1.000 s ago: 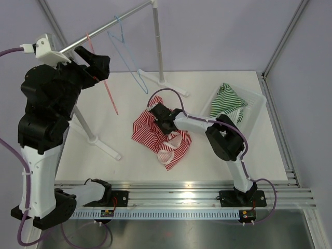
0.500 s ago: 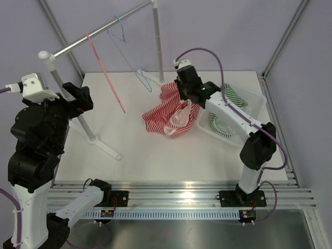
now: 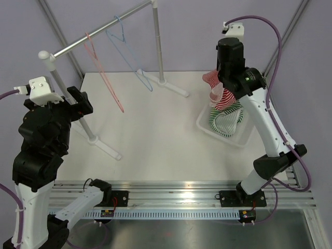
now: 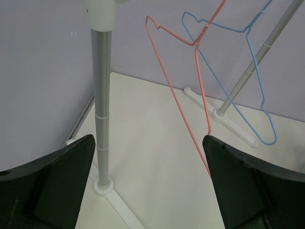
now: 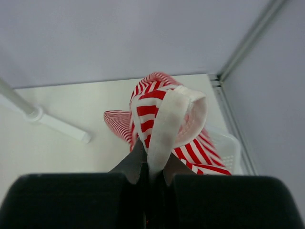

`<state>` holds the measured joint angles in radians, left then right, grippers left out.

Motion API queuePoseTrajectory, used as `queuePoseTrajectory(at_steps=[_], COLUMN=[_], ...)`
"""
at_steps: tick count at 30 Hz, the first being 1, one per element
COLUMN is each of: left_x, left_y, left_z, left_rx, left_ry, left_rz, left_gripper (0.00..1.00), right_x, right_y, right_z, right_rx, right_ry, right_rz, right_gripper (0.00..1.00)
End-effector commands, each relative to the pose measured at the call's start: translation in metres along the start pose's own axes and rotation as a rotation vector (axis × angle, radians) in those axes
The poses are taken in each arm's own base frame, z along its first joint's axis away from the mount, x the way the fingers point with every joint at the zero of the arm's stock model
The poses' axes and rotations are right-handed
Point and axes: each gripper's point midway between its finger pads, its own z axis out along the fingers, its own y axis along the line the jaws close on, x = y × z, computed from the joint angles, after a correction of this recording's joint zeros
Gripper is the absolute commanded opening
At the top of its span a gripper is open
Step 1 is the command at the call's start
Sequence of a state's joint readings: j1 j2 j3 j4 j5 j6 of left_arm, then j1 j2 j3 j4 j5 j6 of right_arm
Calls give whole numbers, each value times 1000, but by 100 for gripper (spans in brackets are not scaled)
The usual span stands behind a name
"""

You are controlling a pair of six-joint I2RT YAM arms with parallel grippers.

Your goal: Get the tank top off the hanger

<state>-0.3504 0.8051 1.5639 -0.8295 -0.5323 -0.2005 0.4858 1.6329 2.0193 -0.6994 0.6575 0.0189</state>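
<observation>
The red-and-white striped tank top hangs bunched from my right gripper, high over the white basket at the right. In the right wrist view that gripper is shut on the tank top's white trim. A bare pink hanger hangs on the rail with nothing on it. My left gripper stands open beside the rack's left post. In its wrist view the left gripper holds nothing, and the pink hanger dangles ahead of it.
A bare blue hanger shares the rail with the pink one. The rack's posts stand on white feet on the table. A green-and-white striped garment lies in the basket.
My right gripper has carried the tank top from the table's middle up and right to above the basket. The left arm has drawn back from the rail and lowered.
</observation>
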Motion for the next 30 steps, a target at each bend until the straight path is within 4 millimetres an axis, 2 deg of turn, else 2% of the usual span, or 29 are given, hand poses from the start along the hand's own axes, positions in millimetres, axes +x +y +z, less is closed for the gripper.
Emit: queuePoseTrajectory(at_steps=[1, 4, 5, 7, 8, 10, 12, 13, 16, 17, 19, 20, 21, 22, 26, 30], left_x=[-7, -2, -1, 3, 3, 7, 10, 10, 13, 14, 17, 18, 17, 17, 15, 17], left_y=[4, 2, 0, -3, -4, -6, -8, -8, -7, -7, -9, -10, -12, -13, -17, -15], left_z=[2, 6, 7, 9, 10, 12, 14, 13, 13, 14, 16, 17, 18, 18, 18, 19], left_rx=[-25, -25, -22, -14, -11, -6, -1, 1, -4, -2, -2, 1, 7, 11, 25, 17], left_ry=[-36, -24, -22, -13, -15, -6, 0, 2, 7, 9, 15, 18, 17, 18, 18, 20], left_rz=[23, 45, 50, 58, 58, 62, 64, 64, 65, 66, 67, 61, 55, 50, 44, 54], left_gripper=[99, 99, 99, 99, 99, 99, 99, 99, 99, 99, 99, 99, 99, 99, 99, 99], right_x=[-24, -6, 11, 30, 50, 71, 96, 97, 60, 38, 13, -12, -21, -41, -74, -82], right_y=[-72, -71, -70, -68, -64, -54, -63, -70, -86, -89, -95, -102, -106, -115, -139, -153], right_z=[-26, -25, -18, -8, 0, 13, 28, 28, 17, 10, -1, -14, -17, -28, -52, -64], right_rx=[262, 246, 247, 223, 214, 172, 222, 252, 268, 260, 250, 249, 264, 275, 344, 384], right_ry=[-44, -2, 32, 71, 111, 155, 212, 219, 130, 79, 33, -13, -29, -76, -162, -191], right_rz=[-6, -20, 16, 52, 42, 67, 64, 57, 70, 102, 118, 143, 143, 156, 164, 128], right_gripper=[0, 0, 0, 0, 0, 0, 0, 0, 0, 0, 0, 0, 0, 0, 0, 0])
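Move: My right hand pinches the white-edged end of the red-striped tank top high above the table. The bin lies almost straight below, roughly 38 cm down and 3 cm to the right, with the green tank top in it about 3 cm nearer to me than my hand. The rack's far foot stands some 28 cm to the left and 15 cm farther out. From my left hand the bin is about 56 cm right, 21 cm ahead. I keep my right fingers shut on the red tank top and flick it above the bin: swinging right, I dip about 10 cm, then whip up some 20 cm while drawing back. The wrist turns clockwise and nods down, then tips up past its starting tilt. My open left hand eases down and slightly forward near the empty hangers. ##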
